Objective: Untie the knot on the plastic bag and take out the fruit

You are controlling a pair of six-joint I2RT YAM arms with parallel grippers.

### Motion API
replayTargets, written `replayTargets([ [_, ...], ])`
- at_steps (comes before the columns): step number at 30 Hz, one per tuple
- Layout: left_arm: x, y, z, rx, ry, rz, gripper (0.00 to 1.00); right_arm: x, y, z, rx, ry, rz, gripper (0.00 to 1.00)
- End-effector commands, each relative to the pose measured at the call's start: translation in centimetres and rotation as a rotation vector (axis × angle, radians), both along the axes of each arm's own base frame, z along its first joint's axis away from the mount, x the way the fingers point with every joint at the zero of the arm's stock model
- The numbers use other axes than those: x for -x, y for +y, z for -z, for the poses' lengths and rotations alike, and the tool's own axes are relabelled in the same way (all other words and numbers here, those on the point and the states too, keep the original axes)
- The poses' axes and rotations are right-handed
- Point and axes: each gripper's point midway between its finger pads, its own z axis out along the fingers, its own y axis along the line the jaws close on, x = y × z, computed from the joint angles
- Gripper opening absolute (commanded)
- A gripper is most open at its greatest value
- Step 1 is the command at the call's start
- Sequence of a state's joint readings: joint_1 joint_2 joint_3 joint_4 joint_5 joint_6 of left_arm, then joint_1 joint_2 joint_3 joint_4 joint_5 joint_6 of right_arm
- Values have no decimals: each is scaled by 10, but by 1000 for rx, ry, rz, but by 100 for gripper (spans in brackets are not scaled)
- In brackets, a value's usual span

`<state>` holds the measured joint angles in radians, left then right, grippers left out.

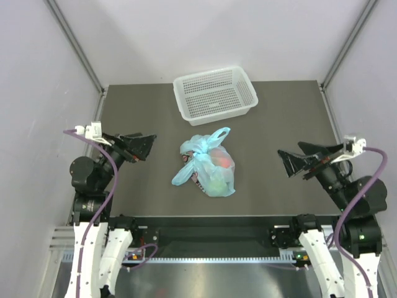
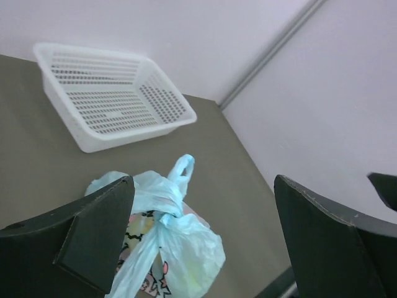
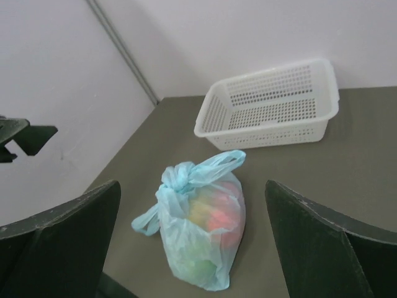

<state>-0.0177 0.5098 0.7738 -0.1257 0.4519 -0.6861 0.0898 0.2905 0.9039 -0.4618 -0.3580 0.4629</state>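
The light-blue plastic bag point(image 1: 209, 169) lies tied in the middle of the table, also in the left wrist view point(image 2: 186, 248) and right wrist view point(image 3: 205, 236). Its knot point(image 1: 197, 154) is a bunched lump at the top point(image 2: 162, 214) point(image 3: 181, 180), with one loop handle pointing to the basket and one to the near left. Fruit point(image 3: 217, 217) shows through the plastic: red, yellow and green. My left gripper point(image 1: 149, 146) is open and empty, left of the bag. My right gripper point(image 1: 284, 162) is open and empty, right of the bag.
A white perforated basket point(image 1: 215, 93) stands at the back of the table beyond the bag, also in the wrist views point(image 2: 111, 99) point(image 3: 273, 105). Pale walls with metal posts enclose the table on three sides.
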Motion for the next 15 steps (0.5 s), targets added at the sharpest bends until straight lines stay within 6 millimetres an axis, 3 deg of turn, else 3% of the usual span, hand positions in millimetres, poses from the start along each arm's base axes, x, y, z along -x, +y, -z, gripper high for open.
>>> replayTargets([
  [1, 21, -23, -10, 73, -28, 166, 99, -5, 23, 2, 66, 38, -154, 100],
  [3, 26, -34, -3, 58, -32, 246, 99, -8, 41, 3, 89, 39, -283, 100],
  [7, 14, -37, 11, 16, 6, 274, 99, -31, 51, -1, 93, 19, -329, 100],
  [8, 11, -41, 19, 6, 47, 313, 99, -47, 51, 5, 110, 51, -303, 100],
  [10, 3, -44, 29, -15, 82, 339, 99, -60, 55, 24, 164, 154, -285, 100],
  [11, 1, -46, 40, -19, 135, 357, 99, -62, 79, 25, 214, 181, -344, 100],
  [12, -8, -48, 48, -37, 168, 367, 99, -80, 75, 34, 297, 195, -227, 100],
  [13, -13, -48, 54, -45, 196, 367, 99, -82, 81, 32, 357, 211, -199, 100],
  [14, -15, -49, 60, -53, 226, 368, 99, -78, 115, 52, 469, 244, -268, 100],
  [15, -25, -46, 61, -68, 236, 338, 99, -93, 110, 56, 533, 259, -143, 100],
])
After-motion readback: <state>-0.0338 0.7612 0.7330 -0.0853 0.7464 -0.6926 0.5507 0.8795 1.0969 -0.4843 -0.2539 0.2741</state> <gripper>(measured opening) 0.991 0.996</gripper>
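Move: The bag's knot is about 14 cm right of the left hand and 4 cm ahead, and about 22 cm left of the right hand and 12 cm ahead, some 20 cm below both. Seen from the right hand, the fruit in the bag lies about 19 cm left, 8 cm ahead and 24 cm down. The white basket's middle is roughly 32 cm ahead and 17 cm left of that hand. Inward and down come both open hands, closing on the knotted bag from either side. The right sweeps left about 11 cm, also forward and down, picking up speed, turning counter-clockwise, tipping down and rolling its left side lower. The left first backs slightly while moving right, then dips forward and down, about 7 cm lower in all, turning clockwise and tipping down. ##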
